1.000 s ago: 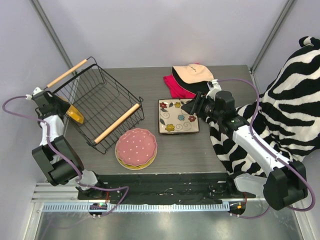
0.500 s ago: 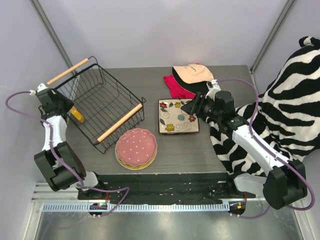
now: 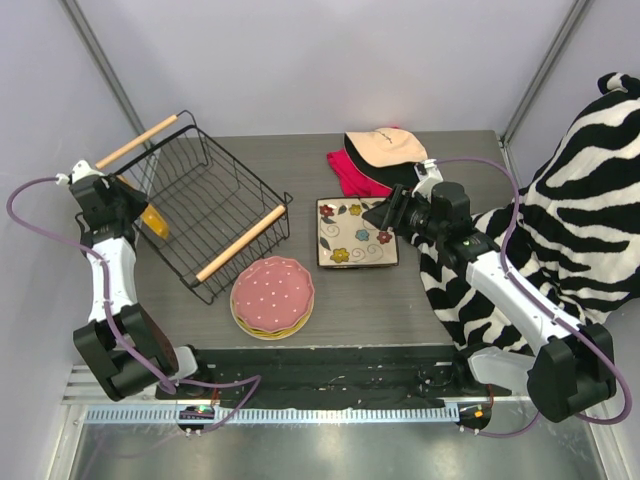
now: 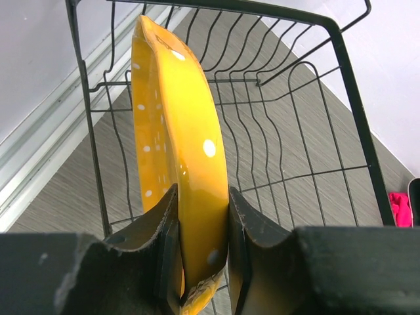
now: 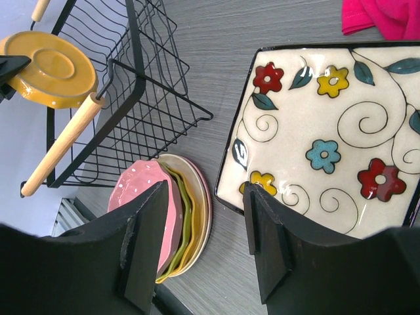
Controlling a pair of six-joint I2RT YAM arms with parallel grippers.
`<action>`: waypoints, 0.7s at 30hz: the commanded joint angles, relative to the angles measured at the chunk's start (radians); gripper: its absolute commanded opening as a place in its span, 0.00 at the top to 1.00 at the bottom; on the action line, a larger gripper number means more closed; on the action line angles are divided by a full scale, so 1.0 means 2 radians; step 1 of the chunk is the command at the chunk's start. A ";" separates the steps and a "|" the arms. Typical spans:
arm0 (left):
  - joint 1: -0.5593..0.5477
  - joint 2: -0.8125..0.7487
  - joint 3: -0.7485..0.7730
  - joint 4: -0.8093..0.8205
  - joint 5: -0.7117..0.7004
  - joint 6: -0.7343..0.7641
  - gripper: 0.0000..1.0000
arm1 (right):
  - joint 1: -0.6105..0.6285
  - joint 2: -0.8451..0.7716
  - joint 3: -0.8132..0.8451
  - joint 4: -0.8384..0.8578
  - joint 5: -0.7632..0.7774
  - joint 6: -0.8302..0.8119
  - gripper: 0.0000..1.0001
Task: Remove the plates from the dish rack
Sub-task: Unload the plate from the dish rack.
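Observation:
My left gripper (image 3: 128, 207) (image 4: 202, 197) is shut on the lower rim of an orange scalloped plate (image 3: 151, 219) (image 4: 177, 125), which it holds on edge. The plate is at the left wall of the black wire dish rack (image 3: 205, 215) (image 4: 348, 85) (image 5: 141, 79); whether it touches the wires is unclear. A pink plate tops a stack of round plates (image 3: 272, 296) (image 5: 129, 189) on the table in front of the rack. The square flowered plate (image 3: 356, 232) (image 5: 328, 131) lies flat to their right. My right gripper (image 3: 386, 213) (image 5: 205, 197) hovers open and empty over that plate's back right corner.
A cream-and-black cap (image 3: 385, 148) lies on a pink cloth (image 3: 348, 176) (image 5: 387, 16) at the back of the table. A zebra-striped cloth (image 3: 585, 210) drapes the right side, under my right arm. The rack's wooden handles (image 3: 238, 243) stick out past its ends.
My left gripper has carried the orange plate a little up and toward the back along the rack's left side. The right arm has stayed put.

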 commanded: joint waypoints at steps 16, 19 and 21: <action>-0.085 -0.081 0.044 0.109 0.031 0.057 1.00 | -0.002 -0.014 0.019 0.015 0.009 0.011 0.43; -0.108 -0.094 0.054 0.109 0.038 0.074 1.00 | -0.001 -0.012 0.026 0.016 0.003 0.022 0.43; -0.134 -0.104 0.062 0.109 0.041 0.088 1.00 | -0.001 -0.012 0.033 0.020 -0.003 0.027 0.43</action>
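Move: The left hand already holds the yellow plate above the near-left end of the dish rack. The stack with the pink plate on top lies about 34 cm to its right, 13 cm back and 20 cm below. The rack's middle is some 18 cm to its right and 6 cm farther out, 15 cm down; the rack's right wooden handle is about 28 cm right and 5 cm back. From the idle right hand, the stack is roughly 26 cm left, 7 cm back and 19 cm down. Still pinching the yellow plate by its rim with an unchanged grip, the left hand creeps at first, then sweeps about 9 cm to the right over the rack, the way the stack lies, and climbs some 6 cm with it. The wrist swings clockwise by around 15 degrees, and the fingers tip up a little. ##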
